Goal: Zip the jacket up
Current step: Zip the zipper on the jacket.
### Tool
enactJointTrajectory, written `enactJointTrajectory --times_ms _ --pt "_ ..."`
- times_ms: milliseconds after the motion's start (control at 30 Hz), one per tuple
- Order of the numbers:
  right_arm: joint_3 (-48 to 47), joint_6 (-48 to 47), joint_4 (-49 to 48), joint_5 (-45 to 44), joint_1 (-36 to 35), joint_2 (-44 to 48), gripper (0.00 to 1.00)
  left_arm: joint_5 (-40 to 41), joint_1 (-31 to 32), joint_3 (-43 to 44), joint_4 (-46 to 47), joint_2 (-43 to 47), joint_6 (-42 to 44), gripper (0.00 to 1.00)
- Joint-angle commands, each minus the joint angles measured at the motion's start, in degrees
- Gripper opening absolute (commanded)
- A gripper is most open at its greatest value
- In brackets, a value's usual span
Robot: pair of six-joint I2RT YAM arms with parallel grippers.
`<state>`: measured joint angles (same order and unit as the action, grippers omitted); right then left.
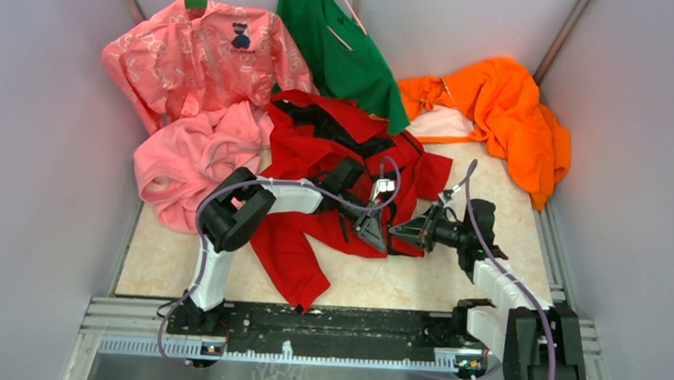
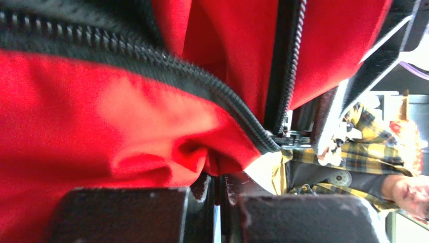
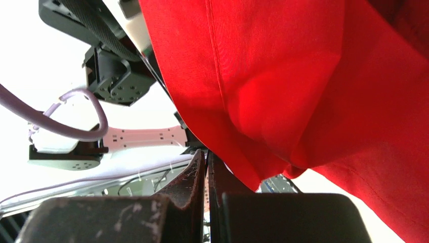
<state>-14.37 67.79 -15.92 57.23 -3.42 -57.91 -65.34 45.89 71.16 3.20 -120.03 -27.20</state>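
The red jacket point(image 1: 318, 154) lies crumpled in the middle of the table, front open and dark lining showing. My left gripper point(image 1: 373, 229) sits at its lower hem. In the left wrist view that gripper point(image 2: 218, 177) is shut on a fold of the red jacket point(image 2: 101, 116), just beside the zipper's lower end. Two dark zipper tracks point(image 2: 152, 61) run down to the metal slider point(image 2: 294, 139). My right gripper point(image 1: 398, 234) faces the left one at the same hem. In its own view it point(image 3: 206, 154) is shut, with the edge of the jacket point(image 3: 283, 76) at the tips.
A pink fleece garment point(image 1: 187, 160) lies left of the jacket. A pink patterned shirt point(image 1: 201, 52) and a green garment point(image 1: 341, 42) hang behind. An orange garment point(image 1: 503, 112) is heaped at the back right. Walls close in both sides.
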Motion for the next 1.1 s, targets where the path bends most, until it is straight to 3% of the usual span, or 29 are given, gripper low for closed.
enactJointTrajectory --times_ms 0,267,733,800,900,967,1000,1067 --pt "-7.71 -2.11 -7.47 1.15 2.21 0.13 0.0 4.66 2.54 -3.13 -5.76 0.22 2.3 0.0" --pt "-9.85 -0.75 -11.11 -0.04 3.16 -4.05 0.0 6.43 5.71 -12.29 3.36 3.13 -3.27 0.0" --pt "-17.85 3.02 -20.83 0.06 2.11 -10.9 0.0 14.03 7.75 -29.05 14.68 18.55 -9.84 0.0" --pt "-20.5 -5.65 -19.36 5.6 -0.02 -9.78 0.0 14.75 7.77 -28.99 15.58 19.46 -10.36 0.03" --pt "-28.4 -32.34 1.24 11.82 -0.15 -7.26 0.02 16.26 7.74 -28.46 16.55 20.09 -10.72 0.13" --pt "-34.74 -55.87 25.24 13.09 0.44 -7.21 0.23 18.1 7.73 -28.72 16.37 21.12 -10.21 0.25" --pt "-37.58 -68.44 35.03 13.66 0.44 -7.62 0.38 19.19 7.79 -29.21 16.51 22.07 -9.85 0.32" --pt "-41.12 -99.69 53.33 15.51 0.2 -8.17 0.59 22.77 7.81 -31.01 16.92 25.47 -8.8 0.43"
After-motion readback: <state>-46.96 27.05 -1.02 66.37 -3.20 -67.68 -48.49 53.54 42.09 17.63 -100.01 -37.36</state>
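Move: The jacket's zipper slider is at the right hand's closed fingertips. From the left hand it lies about 3 cm ahead, 2 cm right and 3 cm up. The left fingers have the hem pinched at the zip's bottom end, roughly 3 cm back, 2 cm left and 3 cm below the right hand. The near sleeve cuff lies some 14 cm back, 18 cm left and 5 cm below the left hand. The jacket's pinched hem is drawn back towards the table's near edge by the left hand, about 9 cm, with some left and down, before those fingers part around it. On the slider, the right hand eases 2 cm forward, then shoots up and forward off the zip, ending about 11 cm higher, rolling some 45 degrees and opening late. ##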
